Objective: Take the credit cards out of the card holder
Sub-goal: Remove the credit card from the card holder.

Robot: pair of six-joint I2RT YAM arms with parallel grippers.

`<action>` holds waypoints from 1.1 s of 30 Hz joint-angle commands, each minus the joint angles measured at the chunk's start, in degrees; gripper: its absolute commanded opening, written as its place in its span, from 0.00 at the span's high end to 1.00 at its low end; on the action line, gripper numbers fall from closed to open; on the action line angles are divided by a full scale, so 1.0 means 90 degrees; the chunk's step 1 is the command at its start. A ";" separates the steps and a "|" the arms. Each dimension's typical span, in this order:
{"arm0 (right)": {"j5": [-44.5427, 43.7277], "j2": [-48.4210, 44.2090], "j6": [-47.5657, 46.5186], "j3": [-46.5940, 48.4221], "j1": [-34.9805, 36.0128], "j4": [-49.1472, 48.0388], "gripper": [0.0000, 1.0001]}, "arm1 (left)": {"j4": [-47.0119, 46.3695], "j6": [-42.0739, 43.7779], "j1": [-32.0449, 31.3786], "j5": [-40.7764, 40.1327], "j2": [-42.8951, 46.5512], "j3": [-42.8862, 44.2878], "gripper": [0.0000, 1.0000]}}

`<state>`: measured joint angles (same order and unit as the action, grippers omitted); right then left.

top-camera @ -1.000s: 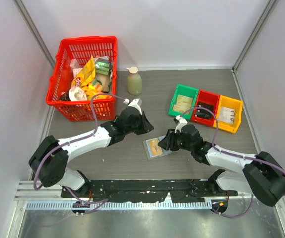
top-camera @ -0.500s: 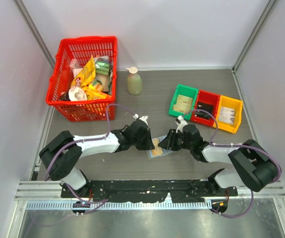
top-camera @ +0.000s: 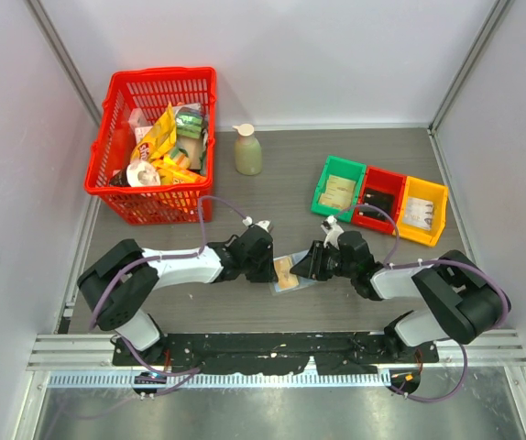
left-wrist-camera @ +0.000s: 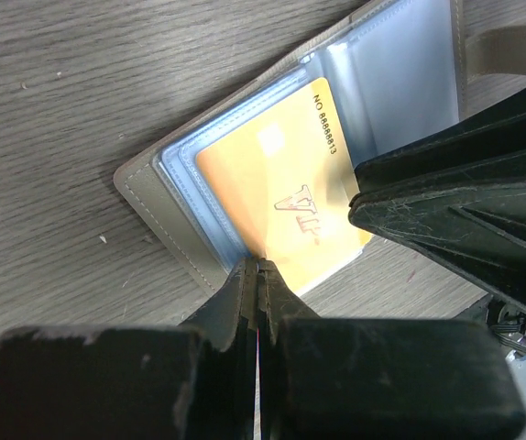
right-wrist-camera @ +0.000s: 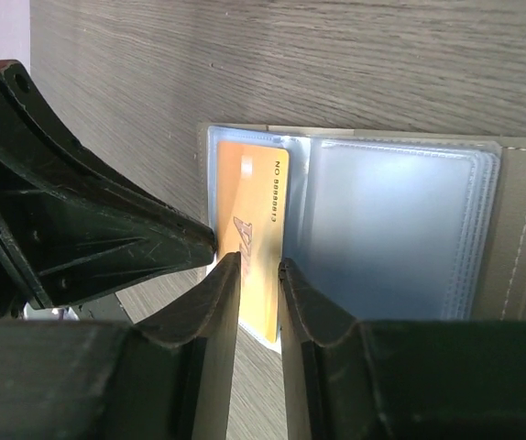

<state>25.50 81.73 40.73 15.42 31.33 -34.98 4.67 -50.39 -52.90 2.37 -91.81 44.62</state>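
The card holder (top-camera: 297, 279) lies open on the table between both grippers, grey-olive outside (left-wrist-camera: 153, 197), with light blue sleeves (right-wrist-camera: 391, 229). A yellow-orange credit card (left-wrist-camera: 277, 192) sits in its left sleeve, one end sticking past the sleeve edge (right-wrist-camera: 261, 312). My left gripper (top-camera: 270, 269) is shut, and its tips (left-wrist-camera: 258, 266) touch the card's near-left edge. My right gripper (top-camera: 311, 267) is narrowly open over the holder's other side. Its tips (right-wrist-camera: 258, 264) straddle the card's end with nothing pinched.
A red basket (top-camera: 153, 137) of snack packets stands at the back left. A green bottle (top-camera: 247, 151) is beside it. Green (top-camera: 338, 188), red (top-camera: 379, 197) and yellow (top-camera: 422, 209) bins sit at the right.
My left gripper has swung towards the near edge, from beside the basket to the holder's left edge. The right gripper has stayed at the holder.
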 commanded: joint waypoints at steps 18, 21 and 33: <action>0.0673 0.0362 0.0094 -0.0043 -0.0024 -0.1015 0.82 | 0.0672 0.0199 -0.0079 -0.0429 -0.0277 0.0091 1.00; 0.0653 0.0216 0.0054 -0.0112 -0.0063 -0.0947 0.89 | 0.0838 0.0238 -0.0069 -0.0468 -0.0336 0.0159 1.00; 0.0742 -0.0175 -0.0306 -0.0132 -0.0454 -0.0256 0.99 | 0.1161 0.0345 -0.0079 -0.0527 -0.0531 0.0296 1.00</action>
<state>30.55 83.81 40.53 14.00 28.23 -38.54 9.78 -49.08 -53.41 1.06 -93.47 48.07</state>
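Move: The card lies with its middle some 3 cm to the left of my right fingertips, a bit ahead and 1 cm below them. The empty pocket is about 4 cm to their right and 2 cm ahead; the green box is about 24 cm ahead and 11 cm to the right. From my left hand, already shut on the left edge of the pocket, the card's middle is some 3 cm to the right and 1 cm ahead. I shut my right fingers from about a quarter open to closed over the card's spine-side edge, the hand staying nearly in place and dipping only half a centimetre or so, to pinch that edge. Near the end it eases barely half a centimetre to the right. My left hand stays put and keeps its pinch on the holder's left edge. ##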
